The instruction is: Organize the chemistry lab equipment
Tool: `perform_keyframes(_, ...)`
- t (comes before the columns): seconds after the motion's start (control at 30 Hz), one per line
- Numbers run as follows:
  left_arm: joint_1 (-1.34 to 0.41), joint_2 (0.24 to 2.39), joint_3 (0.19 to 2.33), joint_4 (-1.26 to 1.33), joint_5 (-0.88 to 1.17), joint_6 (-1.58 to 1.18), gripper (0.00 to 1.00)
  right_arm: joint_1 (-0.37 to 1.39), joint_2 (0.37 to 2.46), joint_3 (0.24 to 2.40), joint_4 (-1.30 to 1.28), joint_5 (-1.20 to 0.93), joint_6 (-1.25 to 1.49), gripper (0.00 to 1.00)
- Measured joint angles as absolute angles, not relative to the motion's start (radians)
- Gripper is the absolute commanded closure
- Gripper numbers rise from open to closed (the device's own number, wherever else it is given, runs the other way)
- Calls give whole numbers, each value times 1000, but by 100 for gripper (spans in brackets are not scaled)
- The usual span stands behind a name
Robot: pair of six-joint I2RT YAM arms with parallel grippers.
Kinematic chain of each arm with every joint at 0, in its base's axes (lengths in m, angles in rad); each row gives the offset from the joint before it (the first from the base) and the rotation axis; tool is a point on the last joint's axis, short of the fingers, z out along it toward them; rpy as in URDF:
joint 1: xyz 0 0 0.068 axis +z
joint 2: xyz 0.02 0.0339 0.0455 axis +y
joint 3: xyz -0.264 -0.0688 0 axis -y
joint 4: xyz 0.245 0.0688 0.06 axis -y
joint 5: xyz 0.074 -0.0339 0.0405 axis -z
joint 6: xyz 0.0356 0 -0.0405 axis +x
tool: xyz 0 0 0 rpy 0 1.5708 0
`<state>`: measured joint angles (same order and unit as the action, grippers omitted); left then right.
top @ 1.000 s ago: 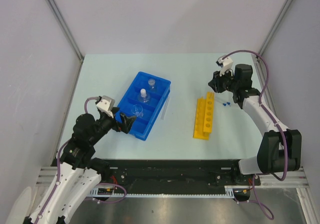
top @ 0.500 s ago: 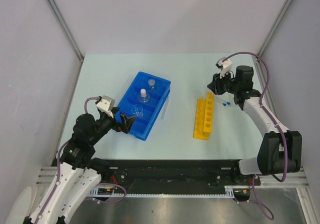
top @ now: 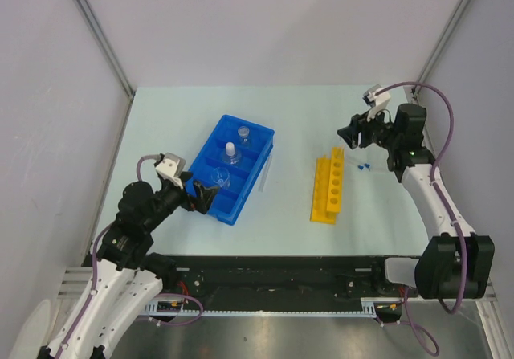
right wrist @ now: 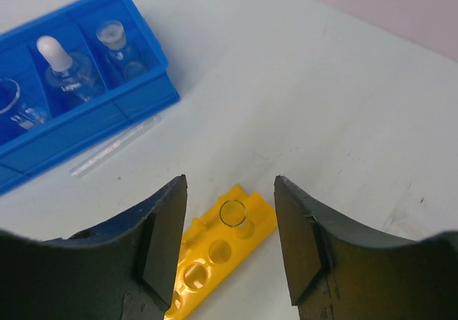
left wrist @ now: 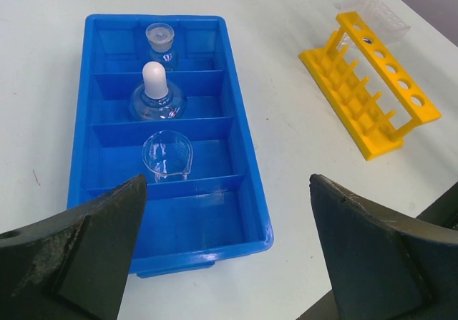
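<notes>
The blue tray [top: 255,139] lies left of centre with a stoppered flask [left wrist: 157,94], a small flask [left wrist: 159,37] and a little beaker [left wrist: 168,155] in its compartments. My left gripper [top: 201,197] hangs open over the tray's near end, holding nothing. The yellow tube rack [top: 328,189] lies to the right. A thin clear tube [right wrist: 235,214] stands in the rack's [right wrist: 215,252] far end hole. My right gripper [right wrist: 230,184] is open above that tube, clear of it. Another thin tube [top: 267,173] lies on the table beside the tray.
Two tiny blue-tipped droppers [top: 363,167] lie on the table right of the rack, under the right arm. A clear flat piece [left wrist: 376,12] sits beyond the rack's far end. Grey walls close in the table on three sides.
My right gripper has opened and pulled up and to the right, away from the rack, leaving the tube in the end hole. The left arm has not moved.
</notes>
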<state>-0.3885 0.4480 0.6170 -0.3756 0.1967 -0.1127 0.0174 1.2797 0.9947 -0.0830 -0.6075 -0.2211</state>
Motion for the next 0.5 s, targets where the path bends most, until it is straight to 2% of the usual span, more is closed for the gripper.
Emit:
perform_keyframes(0.2, -389, 525, 632, -376, 244, -170, 0, -64, 1185, 995, -70, -738, -166, 22)
perform_keyframes(0.37, -429, 675, 721, -390, 292, -255, 0, -132, 1168, 994, -84, -889, -146, 18)
perform_keyframes(0.47, -552, 782, 801, -408, 251, -291, 8, -158, 1152, 969, -86, -950, -134, 18)
perform_keyframes(0.5, -615, 838, 834, -415, 215, -308, 13, -168, 1143, 952, -83, -972, -131, 18)
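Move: The loose glass tube lies beside the blue box, about 14 cm right of the left hand, 11 cm ahead and some 16 cm below. The box's middle is roughly 11 cm ahead and 3 cm right of that hand. The test tube standing in the yellow rack is about 1 cm ahead, 1 cm left and 9 cm below the right hand; the rack's middle is some 7 cm back and 3 cm left, the blue-tipped droppers level and 5 cm right. Towards the loose glass tube the left hand swings some 8 cm to the right, empty, open and speeding up, its fingers tipping down and turning a little clockwise. Away from the racked test tube, already free of it, the right hand rises and draws back about 5 cm, rolling its left side up and turning slightly counter-clockwise as its fingers open wider. ##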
